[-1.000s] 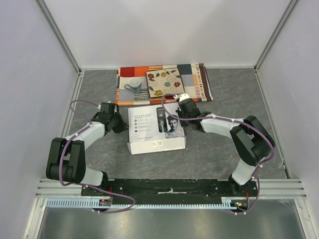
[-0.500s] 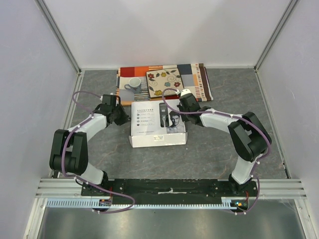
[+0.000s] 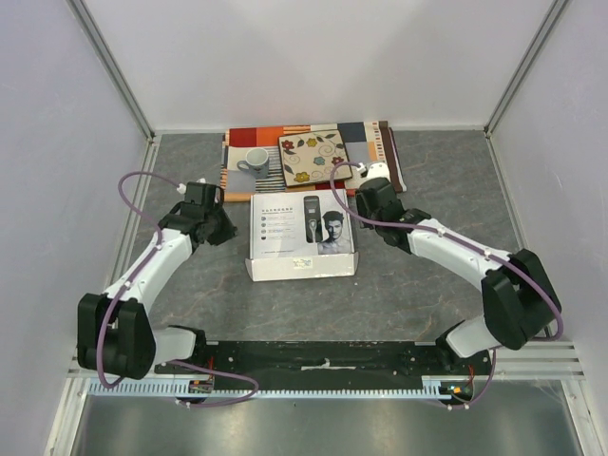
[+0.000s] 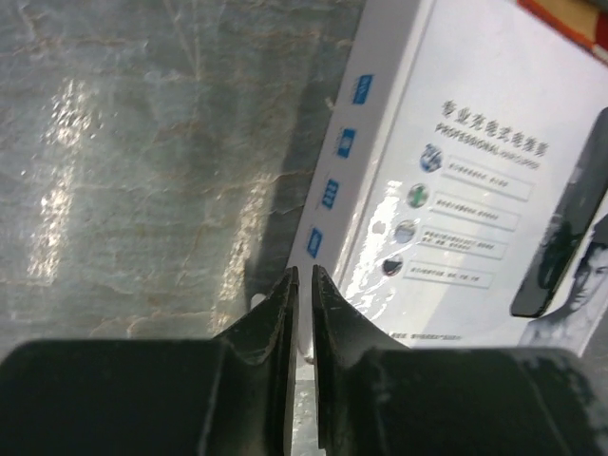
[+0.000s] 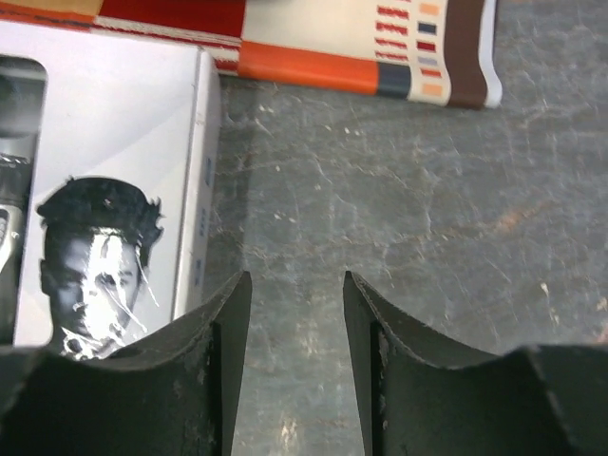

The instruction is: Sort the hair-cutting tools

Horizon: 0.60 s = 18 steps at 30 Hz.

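The hair-cutting tools are hidden; only a shut white box (image 3: 285, 237) with a clipper picture on its lid lies mid-table. My left gripper (image 3: 226, 231) hovers just off the box's left side (image 4: 456, 142). Its jaws (image 4: 302, 274) stand a narrow slit apart with nothing between them. My right gripper (image 3: 369, 204) is beside the box's right edge (image 5: 114, 142), over bare table. It (image 5: 296, 277) is open and empty.
A patchwork cloth (image 3: 375, 152) lies at the back, behind the box, its striped end (image 5: 380, 38) ahead of the right fingers. On it stand a grey cup (image 3: 255, 159) and a flowered tile (image 3: 313, 157). Grey stone tabletop (image 3: 427, 285) surrounds the box.
Both grippers were shut against the box's sides and have now opened and drawn off it. The box has shifted slightly back and straightened. The right arm has swung outward.
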Motion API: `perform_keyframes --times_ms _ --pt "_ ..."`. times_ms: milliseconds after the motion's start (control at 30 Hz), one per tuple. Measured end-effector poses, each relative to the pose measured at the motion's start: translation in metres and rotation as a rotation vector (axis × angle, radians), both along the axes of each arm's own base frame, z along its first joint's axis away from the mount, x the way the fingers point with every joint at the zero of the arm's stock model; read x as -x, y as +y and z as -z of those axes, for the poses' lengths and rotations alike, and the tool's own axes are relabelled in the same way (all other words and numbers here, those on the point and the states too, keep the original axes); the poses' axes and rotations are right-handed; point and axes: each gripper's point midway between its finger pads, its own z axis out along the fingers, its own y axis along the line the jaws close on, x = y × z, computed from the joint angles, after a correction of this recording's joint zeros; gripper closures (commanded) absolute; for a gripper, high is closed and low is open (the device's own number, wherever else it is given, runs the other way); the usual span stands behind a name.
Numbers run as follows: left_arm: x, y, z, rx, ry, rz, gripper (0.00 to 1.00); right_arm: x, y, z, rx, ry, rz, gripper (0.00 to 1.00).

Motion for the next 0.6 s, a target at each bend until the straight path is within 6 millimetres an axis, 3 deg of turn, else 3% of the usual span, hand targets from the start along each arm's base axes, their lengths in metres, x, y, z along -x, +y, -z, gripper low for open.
perform_keyframes --times_ms 100,300,600 --pt "0.015 0.007 0.009 -0.027 0.039 -0.014 0.78 0.01 -0.01 0.003 0.007 0.007 0.028 0.42" --pt "0.029 0.015 0.023 -0.064 0.093 -0.031 0.7 0.034 -0.028 0.032 0.052 0.085 0.058 0.33" --pt "0.033 0.012 0.04 -0.051 0.122 -0.017 0.6 0.036 -0.031 0.047 0.017 0.124 0.074 0.28"
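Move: The closed box of hair-cutting tools stands between the hands. Its middle is about 16 cm to the right of the left hand, 7 cm ahead and 8 cm below. From the right hand it is some 18 cm to the left, 2 cm ahead and 9 cm below. The mug is roughly 25 cm ahead of the left hand and 5 cm to its right. The flowered board lies some 26 cm ahead of the right hand, 15 cm to its left and 12 cm below. Bring both grippers back and then mostly down beside the closed box, without gripping it. Sink each by 4 to 5 cm and draw it back about 3 cm, easing the right one also some 3 cm to its right, away from the box. Tip the fingers slightly more downward as both hands open, the left from nearly shut to over a third, the right from half to about 70 percent. ##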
